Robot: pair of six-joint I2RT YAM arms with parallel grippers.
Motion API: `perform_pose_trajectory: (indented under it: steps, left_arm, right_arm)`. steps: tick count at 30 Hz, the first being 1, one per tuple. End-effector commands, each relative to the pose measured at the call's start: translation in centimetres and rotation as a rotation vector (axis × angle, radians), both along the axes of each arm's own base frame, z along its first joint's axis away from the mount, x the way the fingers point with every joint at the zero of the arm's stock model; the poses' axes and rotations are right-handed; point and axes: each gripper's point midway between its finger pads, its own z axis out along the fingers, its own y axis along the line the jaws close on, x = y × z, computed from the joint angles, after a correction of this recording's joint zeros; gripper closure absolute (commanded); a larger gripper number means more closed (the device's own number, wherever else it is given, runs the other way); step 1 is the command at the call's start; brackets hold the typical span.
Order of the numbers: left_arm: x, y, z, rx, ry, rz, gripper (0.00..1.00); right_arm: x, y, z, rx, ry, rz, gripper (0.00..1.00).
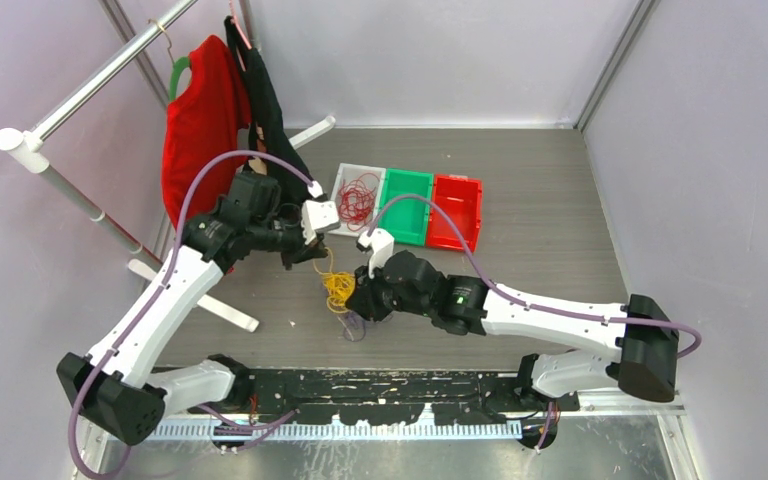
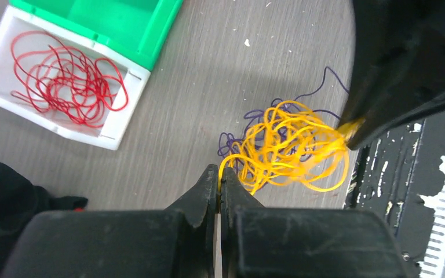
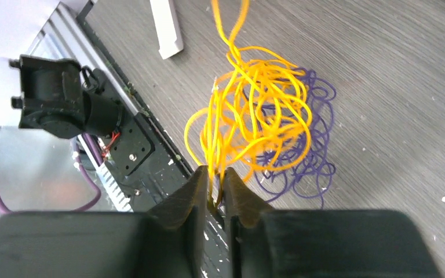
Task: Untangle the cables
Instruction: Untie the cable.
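The cables are a yellow-orange tangle (image 1: 338, 288) lifted a little above a dark purple tangle (image 1: 352, 325) that lies on the grey table. My left gripper (image 2: 219, 174) is shut on a single yellow-orange strand at the tangle's far end. My right gripper (image 3: 215, 174) is slightly open around a small bunch of yellow-orange strands (image 3: 255, 110) at the near end, with the purple loops (image 3: 313, 150) flat on the table behind them. The yellow-orange tangle (image 2: 284, 145) hangs stretched between the two grippers. More cables, red ones (image 1: 358, 197), lie coiled in a white bin (image 1: 345, 172).
A green bin (image 1: 407, 205) and a red bin (image 1: 457, 210) stand in a row right of the white bin. A clothes rack with a red garment (image 1: 200, 120) fills the back left, its white foot (image 1: 185, 295) reaching onto the table. The black base rail (image 1: 380, 390) runs along the near edge.
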Motion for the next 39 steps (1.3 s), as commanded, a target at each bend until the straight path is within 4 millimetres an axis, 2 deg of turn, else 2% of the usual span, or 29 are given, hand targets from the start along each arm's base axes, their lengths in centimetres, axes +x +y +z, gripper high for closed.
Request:
perform_pose_trajectory:
  steps: [1,2,6,10,13,16,18,21,28,33,39]
  left_arm:
    - [0.5,-0.8,4.4,-0.019,-0.234,-0.043,1.00]
    - [0.1,-1.1,4.8,-0.023,-0.256,-0.054,1.00]
    - [-0.8,-1.8,6.0,-0.013,-0.338,-0.079,1.00]
    - [-2.2,-2.8,7.5,-0.030,-0.396,-0.130,1.00]
    - [-3.3,-3.4,8.4,-0.059,-0.416,-0.186,1.00]
    - [-4.2,-3.8,8.9,-0.072,-0.435,-0.239,1.00]
    - [-4.5,-3.9,8.7,-0.067,-0.436,-0.261,1.00]
    - [-4.9,-4.1,8.5,-0.057,-0.412,-0.278,1.00]
    - [-5.8,-4.8,9.1,-0.102,-0.461,-0.346,1.00]
    - [-5.6,-5.1,9.2,-0.102,-0.488,-0.360,1.00]
    - [-4.9,-5.4,10.2,-0.113,-0.543,-0.348,1.00]
  right_arm:
    - [2.7,-1.4,3.2,0.154,0.043,-0.169,0.68]
    - [3.0,-1.8,3.9,0.193,0.063,-0.184,0.59]
    - [3.9,-3.4,5.9,0.268,0.045,-0.241,0.33]
    - [5.1,-5.1,7.5,0.306,-0.004,-0.283,0.18]
    - [6.1,-4.8,8.7,0.331,-0.018,-0.253,0.17]
    - [6.5,-3.6,9.3,0.327,-0.034,-0.191,0.17]
    - [6.1,-2.5,9.5,0.329,-0.053,-0.113,0.17]
    - [6.4,-1.8,8.7,0.324,-0.041,-0.074,0.17]
    - [5.3,0.6,9.1,0.429,0.041,0.034,0.18]
    - [4.8,1.9,9.6,0.528,0.098,0.082,0.19]
    - [4.4,2.8,9.0,0.565,0.162,0.116,0.21]
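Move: The left gripper, shut on a yellow strand, has the yellow cable's bundle about 7 cm back, 3 cm right and 7 cm below it. The right fingers still pinch this bundle; its middle is roughly 3 cm ahead, 2 cm left and 3 cm below them. From the left hand, the purple cable is on the table some 9 cm back, 5 cm right and 17 cm down; the white tray is 13 cm ahead, 6 cm right and 19 cm down. Open the right gripper wide to let go of the yellow bundle, sweep it forward, right and up about 6 cm each way, then bring it back left some 7 cm, rolling its left side up, to the strand below the left fingertips. Meanwhile keep the left gripper shut on the strand and draw it up 7 cm, back and a little right, turning the wrist about 30 degrees. ##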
